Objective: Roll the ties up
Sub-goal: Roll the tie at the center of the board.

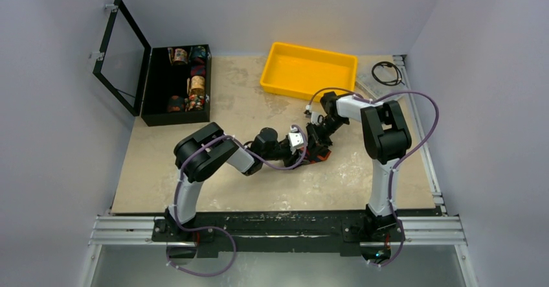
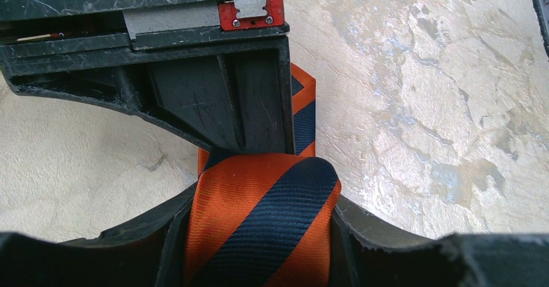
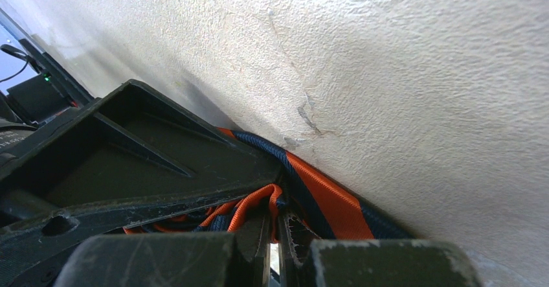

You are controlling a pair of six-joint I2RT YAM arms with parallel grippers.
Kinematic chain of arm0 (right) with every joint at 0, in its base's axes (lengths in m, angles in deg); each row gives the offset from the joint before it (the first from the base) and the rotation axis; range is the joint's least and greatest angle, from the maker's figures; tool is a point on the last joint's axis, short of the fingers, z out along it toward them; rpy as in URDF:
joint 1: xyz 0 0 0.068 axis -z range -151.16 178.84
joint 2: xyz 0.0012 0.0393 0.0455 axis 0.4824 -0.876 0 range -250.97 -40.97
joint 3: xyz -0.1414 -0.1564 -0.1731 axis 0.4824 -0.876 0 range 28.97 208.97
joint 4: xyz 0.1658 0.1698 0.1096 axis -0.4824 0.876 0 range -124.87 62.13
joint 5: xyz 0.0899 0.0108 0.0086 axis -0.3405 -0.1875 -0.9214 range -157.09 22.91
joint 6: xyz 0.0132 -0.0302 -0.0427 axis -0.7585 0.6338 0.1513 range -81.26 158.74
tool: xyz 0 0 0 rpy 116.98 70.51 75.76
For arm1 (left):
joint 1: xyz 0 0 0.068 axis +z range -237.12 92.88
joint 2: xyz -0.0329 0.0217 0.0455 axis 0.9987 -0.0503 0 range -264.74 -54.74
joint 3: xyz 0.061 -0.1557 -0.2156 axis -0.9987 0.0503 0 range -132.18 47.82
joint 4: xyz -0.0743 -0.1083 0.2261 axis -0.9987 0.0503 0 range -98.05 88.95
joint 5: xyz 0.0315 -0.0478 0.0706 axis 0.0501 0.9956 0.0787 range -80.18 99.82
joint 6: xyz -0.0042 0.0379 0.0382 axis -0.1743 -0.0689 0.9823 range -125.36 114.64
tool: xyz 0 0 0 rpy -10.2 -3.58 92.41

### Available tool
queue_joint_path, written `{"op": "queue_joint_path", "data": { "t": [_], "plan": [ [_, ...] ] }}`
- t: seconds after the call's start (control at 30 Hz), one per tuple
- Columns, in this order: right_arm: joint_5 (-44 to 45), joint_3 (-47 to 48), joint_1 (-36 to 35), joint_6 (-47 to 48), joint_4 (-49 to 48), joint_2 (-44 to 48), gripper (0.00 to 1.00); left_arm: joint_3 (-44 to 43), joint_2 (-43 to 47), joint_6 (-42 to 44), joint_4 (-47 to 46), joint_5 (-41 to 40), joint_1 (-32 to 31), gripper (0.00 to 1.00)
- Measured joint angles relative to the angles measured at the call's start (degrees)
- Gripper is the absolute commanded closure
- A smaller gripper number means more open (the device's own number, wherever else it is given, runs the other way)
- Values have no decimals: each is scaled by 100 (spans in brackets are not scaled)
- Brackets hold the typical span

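The tie [image 2: 259,225], striped orange and dark navy, is partly rolled, and the roll sits between the two fingers [image 2: 162,241] of my left gripper [image 2: 259,235], which press on both its sides. A flat length of it runs on under the right gripper's black body [image 2: 194,80]. In the right wrist view my right gripper [image 3: 277,219] is shut on a thin fold of the tie [image 3: 324,196], with loose loops bunched to the left. From above, both grippers meet mid-table: the left gripper [image 1: 303,146], the right gripper [image 1: 317,137], and a bit of the tie [image 1: 318,159] showing under them.
A yellow tray [image 1: 308,70] stands at the back centre. An open black box [image 1: 155,99] at the back left holds several patterned fabric rolls, its lid [image 1: 120,57] standing up. A black cable [image 1: 387,73] lies at the back right.
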Motion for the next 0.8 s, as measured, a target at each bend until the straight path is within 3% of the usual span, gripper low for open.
{"op": "queue_joint_path", "data": {
  "t": [0.1,0.3,0.5,0.7,0.8],
  "plan": [
    [0,0,0,-2,2,0,100,-26,2,149,94,-15,-7,72],
    [-7,-4,0,66,9,24,82,-57,203,531,649,-319,-94,91],
    [-140,-11,-2,302,15,68,69,-205,428,732,1471,-452,-111,99],
    [-345,-2,299,717,160,98,64,-544,470,909,2225,-457,-111,100],
    [-463,7,527,1029,289,101,55,-702,470,1003,2514,-468,-111,100]
  ]
}}
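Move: Between the left fingers sits the rolled tie, its middle practically at the hand point and perhaps 1 cm right. From the right fingertips that roll is about 3 cm left and 1 cm up. The short tie tail lies on the board about 3 cm to the right fingertips' right, level with them fore and aft and 1 cm lower. The yellow bin's middle is about 27 cm ahead and 2 cm left of them. Opening from shut to over a third, the right fingers let go of the tie beside the roll, then the hand backs off about 2 cm to its right, rising and edging forward roughly 1 cm each. The left hand keeps its side grip on the roll, tips its fingertips down some 15 degrees, and shifts 1 cm left and slightly down. ##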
